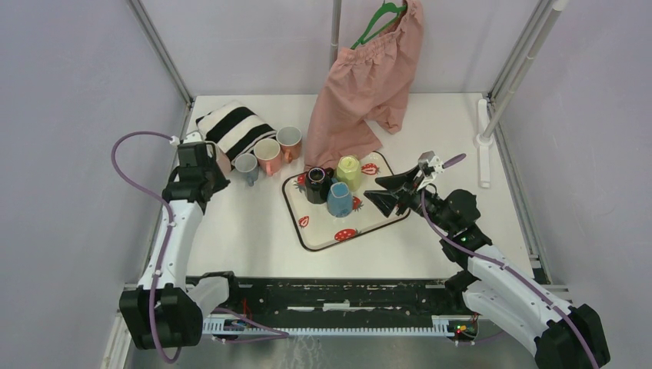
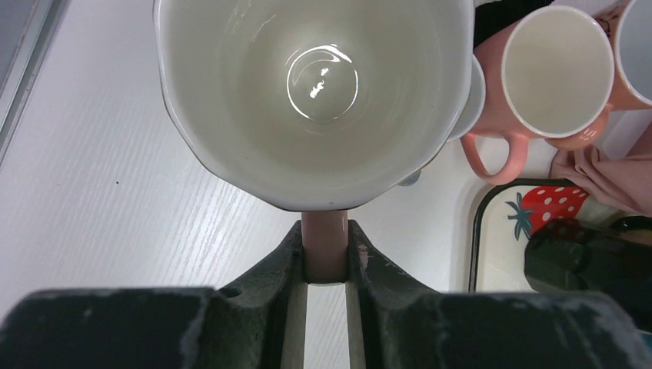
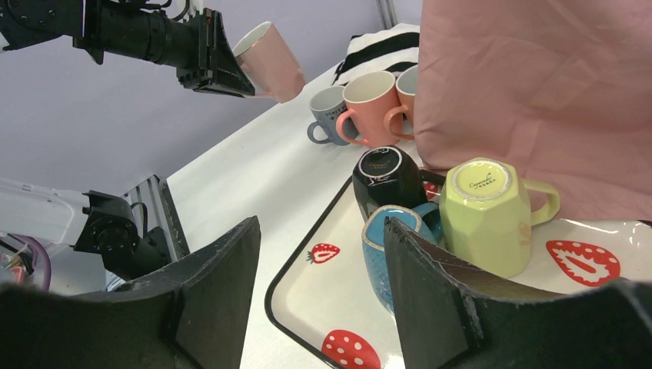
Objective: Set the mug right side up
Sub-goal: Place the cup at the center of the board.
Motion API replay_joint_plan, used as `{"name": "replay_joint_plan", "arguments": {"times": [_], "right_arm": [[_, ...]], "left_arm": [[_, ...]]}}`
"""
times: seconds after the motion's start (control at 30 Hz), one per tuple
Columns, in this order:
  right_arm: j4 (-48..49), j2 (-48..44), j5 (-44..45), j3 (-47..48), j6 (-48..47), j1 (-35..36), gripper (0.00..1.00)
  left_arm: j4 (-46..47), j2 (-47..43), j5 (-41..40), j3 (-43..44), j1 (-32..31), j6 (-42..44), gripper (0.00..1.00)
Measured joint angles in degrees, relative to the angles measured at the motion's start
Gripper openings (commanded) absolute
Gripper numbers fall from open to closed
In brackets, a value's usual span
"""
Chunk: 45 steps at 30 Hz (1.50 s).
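My left gripper (image 2: 325,231) is shut on the handle of a pink mug (image 2: 315,92) with a white inside, whose opening faces the wrist camera. In the right wrist view the pink mug (image 3: 269,61) hangs tilted above the table's left side. In the top view the left gripper (image 1: 214,166) holds the mug (image 1: 224,160) beside the striped cloth. My right gripper (image 1: 374,188) is open and empty over the right part of the strawberry tray (image 1: 369,219), its jaws wide apart (image 3: 321,231) close to a blue mug (image 3: 384,246).
On the tray stand a black mug (image 1: 317,184) and a yellow-green mug (image 1: 348,171), both bottom up, and the blue mug (image 1: 339,200). Three upright mugs (image 1: 267,154) stand left of the tray. A striped cloth (image 1: 234,127) and hanging pink shorts (image 1: 365,84) lie behind.
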Motion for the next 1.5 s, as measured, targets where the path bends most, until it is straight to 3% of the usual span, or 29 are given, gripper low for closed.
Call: {"name": "replay_joint_plan", "arguments": {"times": [1.33,1.5], "right_arm": [[-2.4,-3.7,-1.5,-2.5,-4.7,0.0,0.67],[-2.4,-3.8,-1.5,-2.5,-4.7,0.0,0.67]], "left_arm": [[6.1,16.4,1.2,-2.1,2.2,0.0,0.02],[6.6,17.7,1.3,-1.1,2.2,0.0,0.09]]}}
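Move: The pink mug, already held by its handle, is bound for the free bit of table at the left end of the mug row, its middle to come about 8 cm ahead, 3 cm left and 8 cm below the left hand. The grey mug stands some 9 cm right of that spot, nearly level with it; the coral mug is about 12 cm ahead and 14 cm right of the hand; the striped cushion lies roughly 22 cm ahead. From the right hand, the spot is some 51 cm left, 12 cm ahead, 15 cm lower. The pink mug goes down beside the grey mug in the left hand: after a last centimetre leftward it sinks some 8 cm, quickly at first and then easing, while the wrist tips about 10 degrees further down to level the mug. Once low, it slides forward a further centimetre or so towards the striped cushion, fingers still pinching the handle. ##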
